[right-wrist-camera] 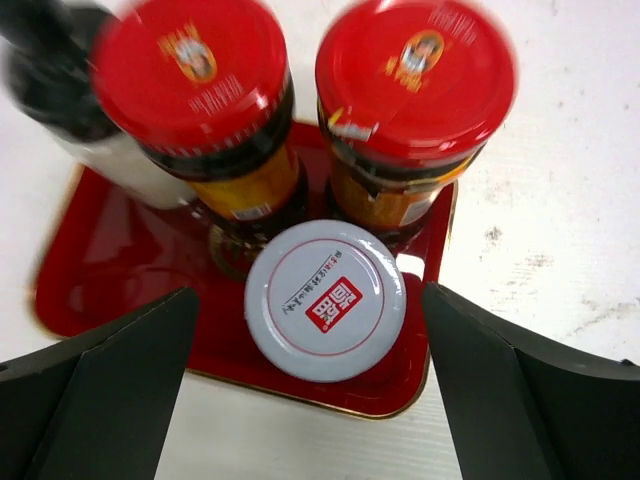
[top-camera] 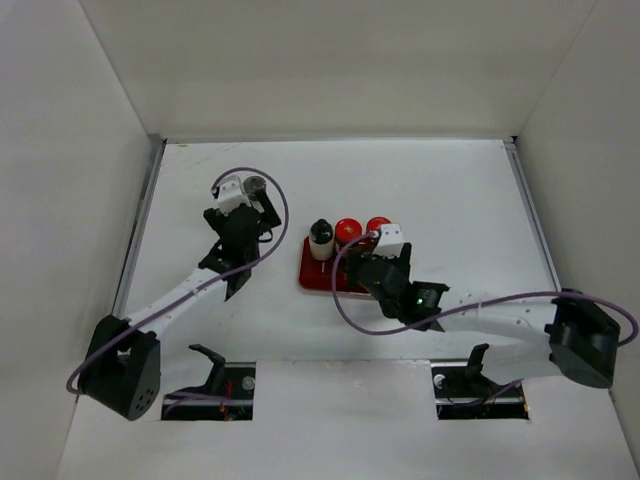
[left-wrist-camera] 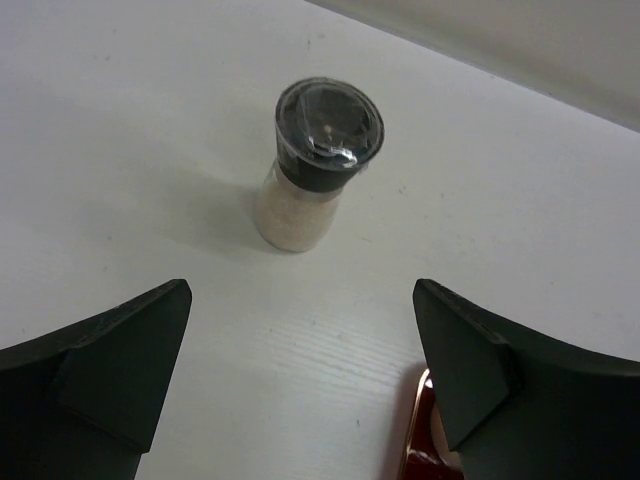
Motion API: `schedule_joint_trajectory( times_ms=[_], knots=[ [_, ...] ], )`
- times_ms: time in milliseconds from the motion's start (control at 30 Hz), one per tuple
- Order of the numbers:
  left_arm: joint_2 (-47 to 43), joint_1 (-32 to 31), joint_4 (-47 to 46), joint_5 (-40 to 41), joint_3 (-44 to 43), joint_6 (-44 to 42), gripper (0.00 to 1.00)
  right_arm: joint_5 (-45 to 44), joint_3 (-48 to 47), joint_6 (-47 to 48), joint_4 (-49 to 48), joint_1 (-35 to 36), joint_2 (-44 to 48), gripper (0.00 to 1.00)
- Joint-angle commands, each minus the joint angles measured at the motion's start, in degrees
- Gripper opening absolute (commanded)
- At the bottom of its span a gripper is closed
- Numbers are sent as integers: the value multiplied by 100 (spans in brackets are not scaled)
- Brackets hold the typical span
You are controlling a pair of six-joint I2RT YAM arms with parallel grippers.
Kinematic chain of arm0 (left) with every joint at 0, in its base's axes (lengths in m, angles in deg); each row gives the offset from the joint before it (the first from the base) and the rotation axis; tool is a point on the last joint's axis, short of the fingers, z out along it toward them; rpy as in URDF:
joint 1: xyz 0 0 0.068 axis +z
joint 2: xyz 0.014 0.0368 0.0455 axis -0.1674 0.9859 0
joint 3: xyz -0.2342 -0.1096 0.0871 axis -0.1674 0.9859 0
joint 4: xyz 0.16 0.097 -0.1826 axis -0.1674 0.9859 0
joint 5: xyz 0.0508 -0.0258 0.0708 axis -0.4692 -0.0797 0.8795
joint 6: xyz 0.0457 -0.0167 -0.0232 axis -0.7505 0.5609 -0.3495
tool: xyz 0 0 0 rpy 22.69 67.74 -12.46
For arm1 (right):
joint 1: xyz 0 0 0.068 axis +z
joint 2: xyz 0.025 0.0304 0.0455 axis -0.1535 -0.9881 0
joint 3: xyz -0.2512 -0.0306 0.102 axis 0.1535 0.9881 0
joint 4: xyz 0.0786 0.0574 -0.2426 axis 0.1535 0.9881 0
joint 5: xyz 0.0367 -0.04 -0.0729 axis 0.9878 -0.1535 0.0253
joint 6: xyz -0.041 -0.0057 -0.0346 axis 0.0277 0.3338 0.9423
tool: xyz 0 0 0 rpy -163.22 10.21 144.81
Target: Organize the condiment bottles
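A red tray [top-camera: 312, 278] holds a pale bottle with a black cap [top-camera: 321, 238] and two brown jars with red caps [top-camera: 347, 229] [top-camera: 378, 225]. In the right wrist view the red-capped jars [right-wrist-camera: 190, 75] [right-wrist-camera: 415, 75] stand at the back of the tray [right-wrist-camera: 110, 280], the black-capped bottle [right-wrist-camera: 60, 70] is far left, and a white-lidded jar [right-wrist-camera: 325, 300] stands at the front. My right gripper [right-wrist-camera: 310, 295] is open astride that jar, touching nothing. A pale shaker with a dark top [left-wrist-camera: 328, 130] stands on the table ahead of my open, empty left gripper [left-wrist-camera: 300, 320].
The shaker [top-camera: 255, 185] stands left of the tray, just beyond my left gripper [top-camera: 258, 215]. The tray's corner [left-wrist-camera: 420, 445] shows under my left gripper's right finger. My right gripper [top-camera: 368, 262] covers the tray's right half. White walls enclose the table on three sides.
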Motion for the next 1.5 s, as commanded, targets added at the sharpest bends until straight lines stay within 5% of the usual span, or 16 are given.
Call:
schedule_joint_trajectory(
  times_ms=[0,400,500,567,633,700,900,1100,1300,1467],
  knots=[
    [489,241,347,-183,-766,-16,96,-266,4,78,-233,137,796,100],
    [3135,1024,980,-826,-3105,-183,91,112,734,271,-531,137,2151,100],
    [3408,1041,1041,-835,-3396,-261,80,200,831,315,-671,110,2143,100],
    [3426,1006,1068,-800,-3397,-279,60,209,892,324,-716,75,2151,100],
    [3121,945,1007,-730,-3108,-227,43,235,945,315,-795,-12,2178,100],
    [2656,823,875,-546,-2731,-200,36,297,989,333,-839,-65,2195,100],
    [284,-143,751,17,-1158,-200,35,332,1138,298,-1006,-294,2239,100],
    [-1467,-1645,1620,439,-224,28,35,341,1261,254,-1067,-522,2336,100],
    [-1611,-2860,1587,773,-135,309,35,525,1332,219,-1102,-838,2371,100],
    [-847,-3081,771,757,-197,222,36,569,1376,175,-1129,-909,2372,100]
  ],
)
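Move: The black-capped grinder stands about 13 cm ahead of the open left hand, 1 cm to its left, its middle some 8 cm lower. On the tray, whose middle is roughly 20 cm to this hand's right and level with it, the white bottle stands 14 cm to the right and 1 cm ahead. The open right hand is right over the silver-lidded jar, its middle 6 cm below; the grinder lies 18 cm ahead and 26 cm left of it. Forward and then down, the left hand reaches about 13 cm to the grinder, closes on its upper part, lifts it and swings back some 24 cm and right towards the tray, turning about 25 degrees clockwise and sinking near the end, grip kept. The open right hand rises clear of the silver-lidded jar, settles partly down, then backs off to the right about 6 cm, rolled slightly. ##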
